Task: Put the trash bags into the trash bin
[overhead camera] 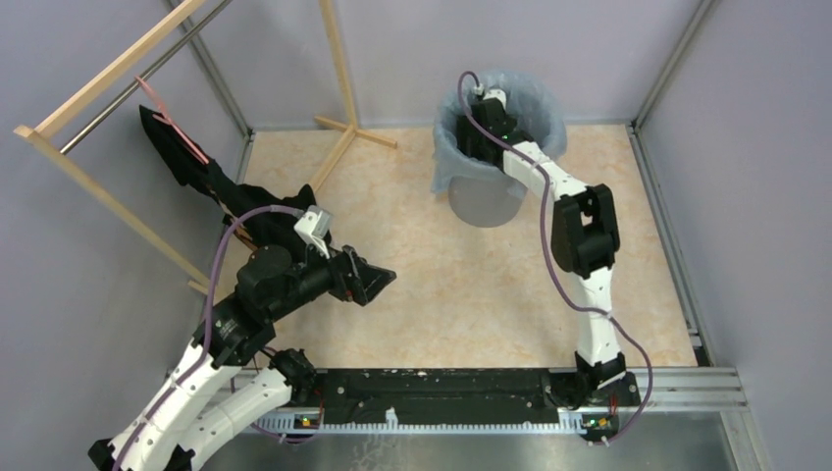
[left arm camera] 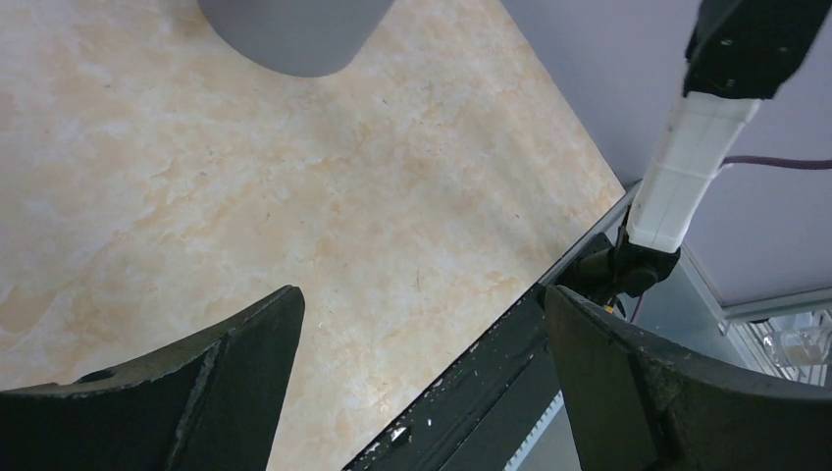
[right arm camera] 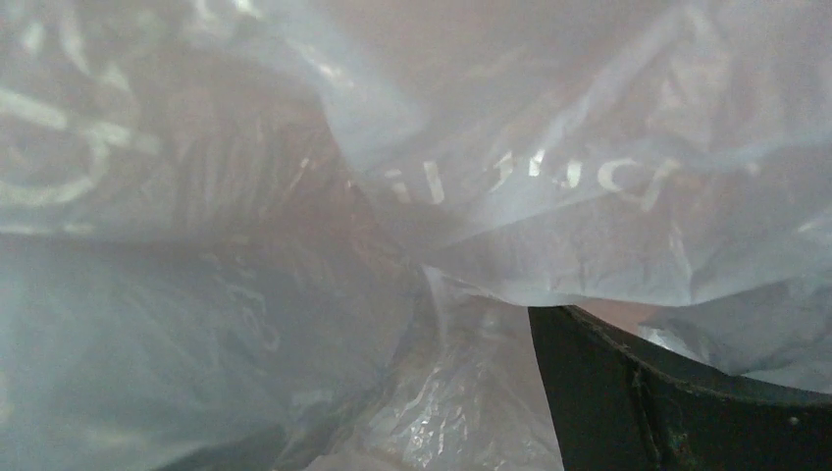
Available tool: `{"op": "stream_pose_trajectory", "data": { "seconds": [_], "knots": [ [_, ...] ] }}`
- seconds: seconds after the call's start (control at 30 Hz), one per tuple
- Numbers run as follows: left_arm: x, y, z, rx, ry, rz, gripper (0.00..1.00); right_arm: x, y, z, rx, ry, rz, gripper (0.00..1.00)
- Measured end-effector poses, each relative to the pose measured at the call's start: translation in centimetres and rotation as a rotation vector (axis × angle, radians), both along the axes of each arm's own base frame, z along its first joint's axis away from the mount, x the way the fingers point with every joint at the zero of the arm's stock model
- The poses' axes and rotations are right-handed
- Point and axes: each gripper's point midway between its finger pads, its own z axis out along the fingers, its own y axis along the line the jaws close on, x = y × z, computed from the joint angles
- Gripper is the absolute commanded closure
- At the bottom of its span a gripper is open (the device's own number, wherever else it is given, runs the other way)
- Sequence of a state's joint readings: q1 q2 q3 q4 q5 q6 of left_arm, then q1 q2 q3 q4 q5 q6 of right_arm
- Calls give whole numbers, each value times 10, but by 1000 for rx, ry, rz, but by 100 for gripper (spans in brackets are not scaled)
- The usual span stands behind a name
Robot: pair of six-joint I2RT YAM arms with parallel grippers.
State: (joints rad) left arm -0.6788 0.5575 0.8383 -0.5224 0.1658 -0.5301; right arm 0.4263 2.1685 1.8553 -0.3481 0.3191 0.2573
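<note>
The grey trash bin point(overhead camera: 486, 201) stands at the back of the table, right of centre. The pale-blue trash bag point(overhead camera: 449, 147) lines it, its rim folded out over the bin's edge. My right gripper point(overhead camera: 488, 126) reaches down inside the bin. In the right wrist view the wrinkled bag point(right arm camera: 549, 206) fills the frame. One dark finger point(right arm camera: 648, 392) shows far right; film veils the other, and the right gripper point(right arm camera: 412, 383) is open. My left gripper point(overhead camera: 378, 280) hovers over the table's left half, open point(left arm camera: 422, 299) and holding nothing. The bin's base point(left arm camera: 294, 34) shows ahead of it.
A wooden rack point(overhead camera: 108, 74) stands at the back left, with a black cloth and pink strap point(overhead camera: 182, 157) hanging from it. One wooden foot point(overhead camera: 358, 132) reaches onto the table near the bin. A black rail point(overhead camera: 442, 392) runs along the near edge.
</note>
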Motion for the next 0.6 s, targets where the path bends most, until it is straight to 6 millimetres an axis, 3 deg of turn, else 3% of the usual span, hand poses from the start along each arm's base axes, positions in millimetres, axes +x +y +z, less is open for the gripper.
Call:
{"op": "stream_pose_trajectory", "data": {
  "seconds": [0.1, 0.17, 0.27, 0.37, 0.47, 0.6],
  "knots": [
    [-3, -1, 3, 4, -10, -22, 1, 23, 0, 5, -13, 6, 9, 5],
    [-4, -1, 9, -1, -28, -30, 1, 25, 1, 12, -11, 22, 22, 4],
    [-5, 1, 21, -7, -65, -33, 1, 12, 0, 23, -1, 49, 42, 2],
    [-5, 2, 28, -1, -97, -37, 1, -20, -4, 40, 22, 82, 79, 1],
    [-3, 2, 34, 14, -122, -43, 1, -51, -10, 81, 55, 56, 109, 1],
    [4, -1, 44, 38, -150, -46, 1, -85, -20, 170, 119, -93, 138, 1]
  ]
}}
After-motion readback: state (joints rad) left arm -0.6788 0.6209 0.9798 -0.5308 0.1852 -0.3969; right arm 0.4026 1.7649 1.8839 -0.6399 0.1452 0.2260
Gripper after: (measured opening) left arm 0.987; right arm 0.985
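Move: Inside the bag-lined trash bin at its far side, the right hand has the centre of both bin and trash bag roughly 8 cm behind it, neither left nor right, their middles about level with it. The wooden stand's foot lies about 34 cm to the right hand's left, 6 cm farther out and 12 cm lower. From the idle left hand the bin is some 31 cm ahead, 25 cm to the right and 14 cm down. Pressing about 2 cm farther forward against the bag-covered far wall, the right hand then turns back and lifts out of the bin: some 11 cm back from its farthest reach and about 17 cm up, fastest at the end, coming free of the bag with fingers still open. The open left hand rises about 4 cm in free air, its fingertips tipping up slightly. ##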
